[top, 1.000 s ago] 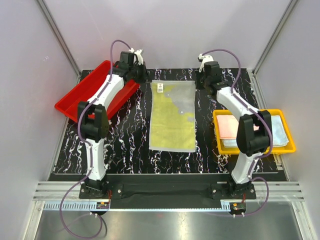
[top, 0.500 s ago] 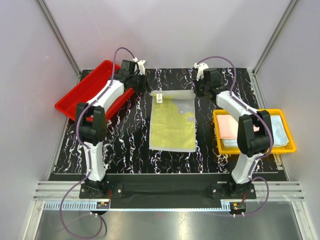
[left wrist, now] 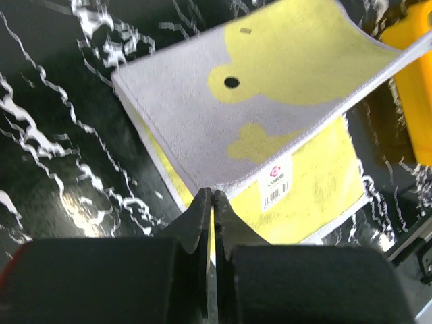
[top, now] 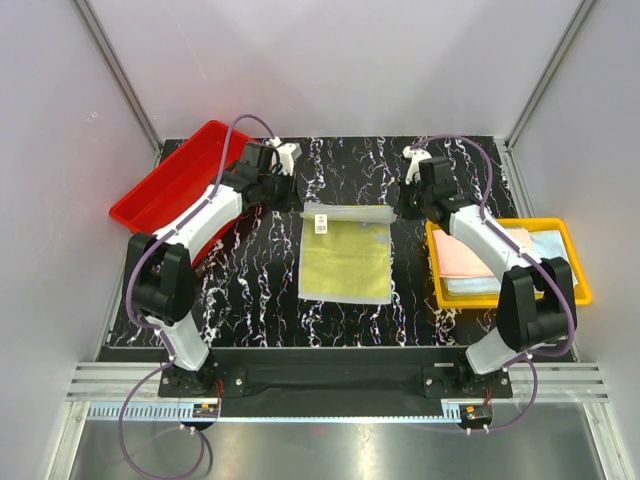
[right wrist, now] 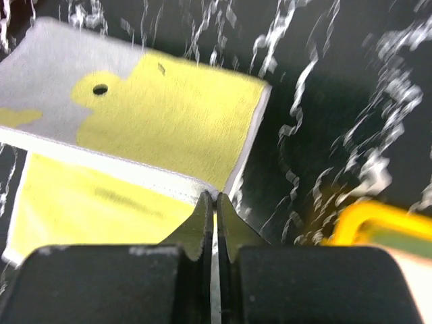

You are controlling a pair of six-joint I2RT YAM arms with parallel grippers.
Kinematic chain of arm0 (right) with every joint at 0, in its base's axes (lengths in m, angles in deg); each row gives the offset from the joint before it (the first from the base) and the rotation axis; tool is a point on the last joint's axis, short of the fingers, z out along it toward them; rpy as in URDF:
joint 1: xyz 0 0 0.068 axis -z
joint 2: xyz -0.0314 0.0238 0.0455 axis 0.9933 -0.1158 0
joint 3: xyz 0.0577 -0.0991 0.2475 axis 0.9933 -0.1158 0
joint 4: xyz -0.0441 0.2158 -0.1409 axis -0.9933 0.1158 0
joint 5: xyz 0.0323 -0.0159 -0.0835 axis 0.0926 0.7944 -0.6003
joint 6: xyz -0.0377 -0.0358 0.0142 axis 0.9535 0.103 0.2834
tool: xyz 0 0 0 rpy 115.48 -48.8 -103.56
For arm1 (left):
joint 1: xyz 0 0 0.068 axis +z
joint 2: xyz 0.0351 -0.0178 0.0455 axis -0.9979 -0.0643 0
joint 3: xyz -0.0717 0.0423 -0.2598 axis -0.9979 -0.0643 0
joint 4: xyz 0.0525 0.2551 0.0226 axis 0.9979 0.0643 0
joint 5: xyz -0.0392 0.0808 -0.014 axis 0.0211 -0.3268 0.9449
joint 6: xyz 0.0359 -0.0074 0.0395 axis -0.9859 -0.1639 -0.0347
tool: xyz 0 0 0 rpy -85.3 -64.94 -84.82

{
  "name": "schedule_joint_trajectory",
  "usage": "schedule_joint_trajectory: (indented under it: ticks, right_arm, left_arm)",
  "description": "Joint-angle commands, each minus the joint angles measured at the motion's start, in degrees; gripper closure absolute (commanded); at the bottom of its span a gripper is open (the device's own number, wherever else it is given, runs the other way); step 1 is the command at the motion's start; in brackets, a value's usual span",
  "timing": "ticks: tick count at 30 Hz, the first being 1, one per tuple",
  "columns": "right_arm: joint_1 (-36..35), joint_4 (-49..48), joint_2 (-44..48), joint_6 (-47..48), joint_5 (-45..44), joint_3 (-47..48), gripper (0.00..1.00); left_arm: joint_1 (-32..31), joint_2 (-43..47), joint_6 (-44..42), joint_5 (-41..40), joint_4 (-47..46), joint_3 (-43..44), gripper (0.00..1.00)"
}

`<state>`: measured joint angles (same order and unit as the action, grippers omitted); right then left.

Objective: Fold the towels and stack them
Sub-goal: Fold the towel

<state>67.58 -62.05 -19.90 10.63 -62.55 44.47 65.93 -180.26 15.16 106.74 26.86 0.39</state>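
Note:
A yellow-green towel (top: 345,265) lies lengthwise on the middle of the black marbled table. Its far edge is lifted and turned over toward the near side, so the pale duck-print underside (left wrist: 202,115) and a white tag (top: 320,222) face up. My left gripper (top: 299,205) is shut on the far-left corner, as the left wrist view shows with the left gripper (left wrist: 212,194). My right gripper (top: 398,207) is shut on the far-right corner, seen close in the right wrist view at the right gripper (right wrist: 216,196). A folded pink towel (top: 458,255) and a pale blue towel (top: 555,262) lie in the yellow tray.
The yellow tray (top: 510,300) sits at the right edge of the table, close to the right arm. A red tray (top: 165,180) stands tilted at the far left, beside the left arm. Grey walls close in three sides.
Both grippers have come toward the near side, carrying the towel's far edge with them. The far part now folds over the rest, and the towel looks shorter from above.

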Motion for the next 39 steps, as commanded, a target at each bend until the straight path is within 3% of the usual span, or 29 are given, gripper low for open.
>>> schedule_joint_trajectory:
  ticks: [1, 7, 16, 20, 27, 33, 39]
  right_arm:
    - [0.1, 4.5, 3.4, -4.6, 1.0, -4.2, 1.00]
    - [-0.1, 4.0, 6.1, -8.8, 4.5, -9.1, 1.00]
    - [-0.7, 12.8, 10.9, -11.7, 3.2, -4.8, 1.00]
    - [-2.5, 10.5, 13.6, -15.1, 5.1, -11.8, 1.00]
    - [-3.9, 9.2, 13.1, -19.0, 2.8, -19.9, 1.00]
    - [-3.8, 11.0, 14.1, -18.2, 1.6, -18.1, 1.00]
    - [-4.4, 16.6, 17.8, -18.3, -1.9, -14.2, 1.00]
  left_arm:
    - [-0.4, 3.1, -2.6, -6.2, 0.3, -3.1, 1.00]
    - [-1.1, 5.1, -2.4, -4.1, 1.9, -6.0, 1.00]
    - [-2.3, 10.0, 0.0, -4.5, 5.5, -6.6, 1.00]
    - [-2.6, 10.2, 2.7, -1.5, 4.7, -12.6, 1.00]
    - [-4.4, 11.8, 6.0, -4.0, 1.8, -21.2, 1.00]
    - [-5.8, 13.5, 9.1, -4.2, -0.6, -23.4, 1.00]
    - [-6.4, 16.9, 11.3, -6.4, 2.6, -19.9, 1.00]
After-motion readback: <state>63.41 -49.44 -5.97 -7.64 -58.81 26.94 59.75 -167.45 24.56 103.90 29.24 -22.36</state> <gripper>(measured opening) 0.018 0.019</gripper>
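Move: Each hand holds one far corner of the yellow-grey towel, some 13 cm above the table. The towel's near left corner lies about 21 cm back from the left hand and 13 below it; its near right corner about 21 back from the right hand, 1 to its left. The white tag is 5 cm right of the left hand and 3 back. The red bin's middle is about 27 left and 8 ahead of the left hand; the yellow bin's is 29 right and 10 back from the right. Back towards the bases in two dipping strokes, both arms draw the pinched far edge over the towel towards its near edge, about 12 cm left and 14 right. Each dips, lifts again, then sinks deeper before a slight rise, ending some 6 cm lower. Fingers stay shut on the corners and tip further down, roughly 15 to 20 degrees. ##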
